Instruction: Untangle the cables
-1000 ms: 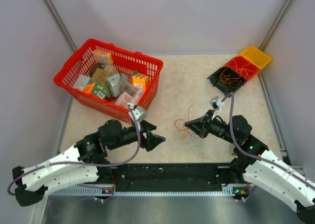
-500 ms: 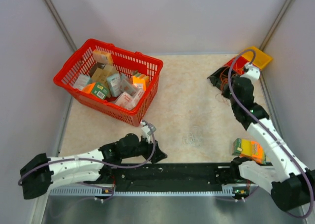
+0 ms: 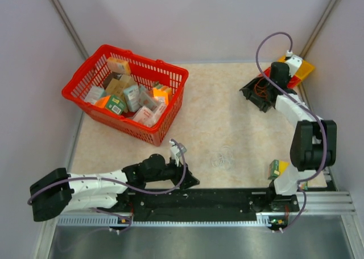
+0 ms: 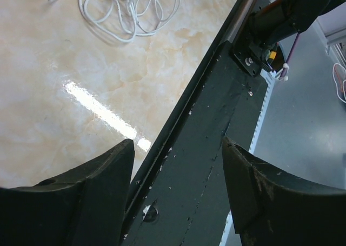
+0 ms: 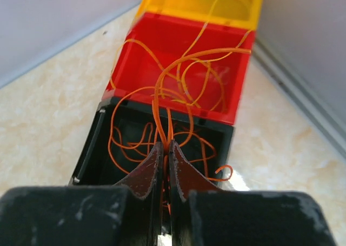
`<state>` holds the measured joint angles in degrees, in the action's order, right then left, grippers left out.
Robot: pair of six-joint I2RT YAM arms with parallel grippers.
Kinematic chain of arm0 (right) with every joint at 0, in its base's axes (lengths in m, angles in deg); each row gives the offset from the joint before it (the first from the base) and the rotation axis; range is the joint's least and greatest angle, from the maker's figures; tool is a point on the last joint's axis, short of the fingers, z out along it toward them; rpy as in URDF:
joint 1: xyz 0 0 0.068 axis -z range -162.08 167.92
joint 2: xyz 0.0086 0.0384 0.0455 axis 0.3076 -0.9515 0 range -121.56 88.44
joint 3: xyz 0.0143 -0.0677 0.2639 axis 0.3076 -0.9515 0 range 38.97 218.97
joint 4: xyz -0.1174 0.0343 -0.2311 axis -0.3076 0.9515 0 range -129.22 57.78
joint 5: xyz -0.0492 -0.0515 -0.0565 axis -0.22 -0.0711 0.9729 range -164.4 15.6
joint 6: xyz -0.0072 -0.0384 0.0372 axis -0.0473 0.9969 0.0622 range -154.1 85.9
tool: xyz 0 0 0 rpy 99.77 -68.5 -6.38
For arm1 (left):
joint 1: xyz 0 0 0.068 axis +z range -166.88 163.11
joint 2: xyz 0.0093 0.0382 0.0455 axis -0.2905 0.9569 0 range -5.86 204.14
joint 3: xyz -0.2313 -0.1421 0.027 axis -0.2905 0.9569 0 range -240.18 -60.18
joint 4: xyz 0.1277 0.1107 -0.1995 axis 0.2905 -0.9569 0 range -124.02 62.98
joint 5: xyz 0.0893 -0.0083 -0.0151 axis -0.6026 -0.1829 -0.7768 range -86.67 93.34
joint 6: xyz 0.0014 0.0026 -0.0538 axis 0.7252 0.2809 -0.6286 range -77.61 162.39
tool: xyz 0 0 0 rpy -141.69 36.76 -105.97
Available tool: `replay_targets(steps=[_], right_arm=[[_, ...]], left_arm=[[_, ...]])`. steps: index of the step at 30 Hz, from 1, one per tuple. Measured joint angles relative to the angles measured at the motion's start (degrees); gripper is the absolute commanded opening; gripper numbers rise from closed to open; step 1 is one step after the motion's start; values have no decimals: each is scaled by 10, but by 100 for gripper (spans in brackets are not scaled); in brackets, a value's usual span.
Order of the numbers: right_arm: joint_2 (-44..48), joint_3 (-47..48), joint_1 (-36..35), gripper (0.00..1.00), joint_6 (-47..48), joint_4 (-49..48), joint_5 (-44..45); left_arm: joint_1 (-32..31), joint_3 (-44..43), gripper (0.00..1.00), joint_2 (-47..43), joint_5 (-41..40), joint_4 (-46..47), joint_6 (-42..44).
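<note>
Whitish cables (image 3: 223, 158) lie in a loose coil on the table's near middle; the left wrist view shows the whitish cables (image 4: 130, 11) at its top edge. Orange cables (image 5: 156, 105) loop across the red bin (image 5: 178, 67) and the black bin (image 5: 102, 148). My right gripper (image 5: 166, 144) is shut on an orange strand above the black bin, at the far right (image 3: 267, 87). My left gripper (image 4: 177, 146) is open and empty, low over the black rail (image 4: 216, 127) at the table's near edge, left of the whitish coil (image 3: 192, 182).
A red basket (image 3: 126, 94) full of small boxes stands at the back left. A yellow bin (image 3: 301, 68) ends the row of bins in the far right corner. A small green and yellow box (image 3: 277, 168) lies by the right arm's base.
My right arm has swung from the table's middle out to the bins with the orange strand. The whitish coil stays on the table. My left gripper has dropped towards the near rail and narrowed slightly.
</note>
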<state>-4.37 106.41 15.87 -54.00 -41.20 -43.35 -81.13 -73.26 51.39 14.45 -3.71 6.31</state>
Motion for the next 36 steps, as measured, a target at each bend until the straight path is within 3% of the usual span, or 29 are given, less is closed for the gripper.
replay_targets(steps=[4,12,21,25,27,31,36], right_arm=[[-78,34,2,0,-13,17,-53],[-169,114,5,1,-69,147,-91],[-257,214,35,30,-68,235,-167],[-275,242,42,67,-61,266,-198],[-270,242,43,78,-56,275,-213],[-222,204,41,87,-47,279,-229],[-46,87,23,92,-30,275,-207]], left_arm=[[0,0,70,-4,-3,3,0],[0,1,70,-5,-4,7,0],[0,1,70,12,-4,7,0],[1,-3,70,32,-4,5,0],[1,-10,70,43,-3,2,0],[1,-28,70,63,-2,-5,0],[1,-40,70,70,-2,-11,0]])
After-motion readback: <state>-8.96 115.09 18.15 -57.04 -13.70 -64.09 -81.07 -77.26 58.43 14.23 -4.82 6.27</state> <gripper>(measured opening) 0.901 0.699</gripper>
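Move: The orange cable is already pinched in the right hand, high over the sorting bins. The black bin it is taken to lies about 4 cm ahead of that hand, 3 cm to its left and some 16 cm below. At the same depth, the red bin is about 12 cm ahead and 5 cm to the right, and the yellow one roughly 20 cm ahead and 13 cm right. From the idle left hand the black bin is some 43 cm ahead, 35 cm right and 6 cm lower. Down by about 14 cm goes the right hand, easing slightly forward and left over the black bin while the fingers tip some 30 degrees further downward. Near the lowest point the fingers open wide and let go of the orange cable. Still opening, the hand then climbs about 8 cm and draws back some 7 cm towards the base. ##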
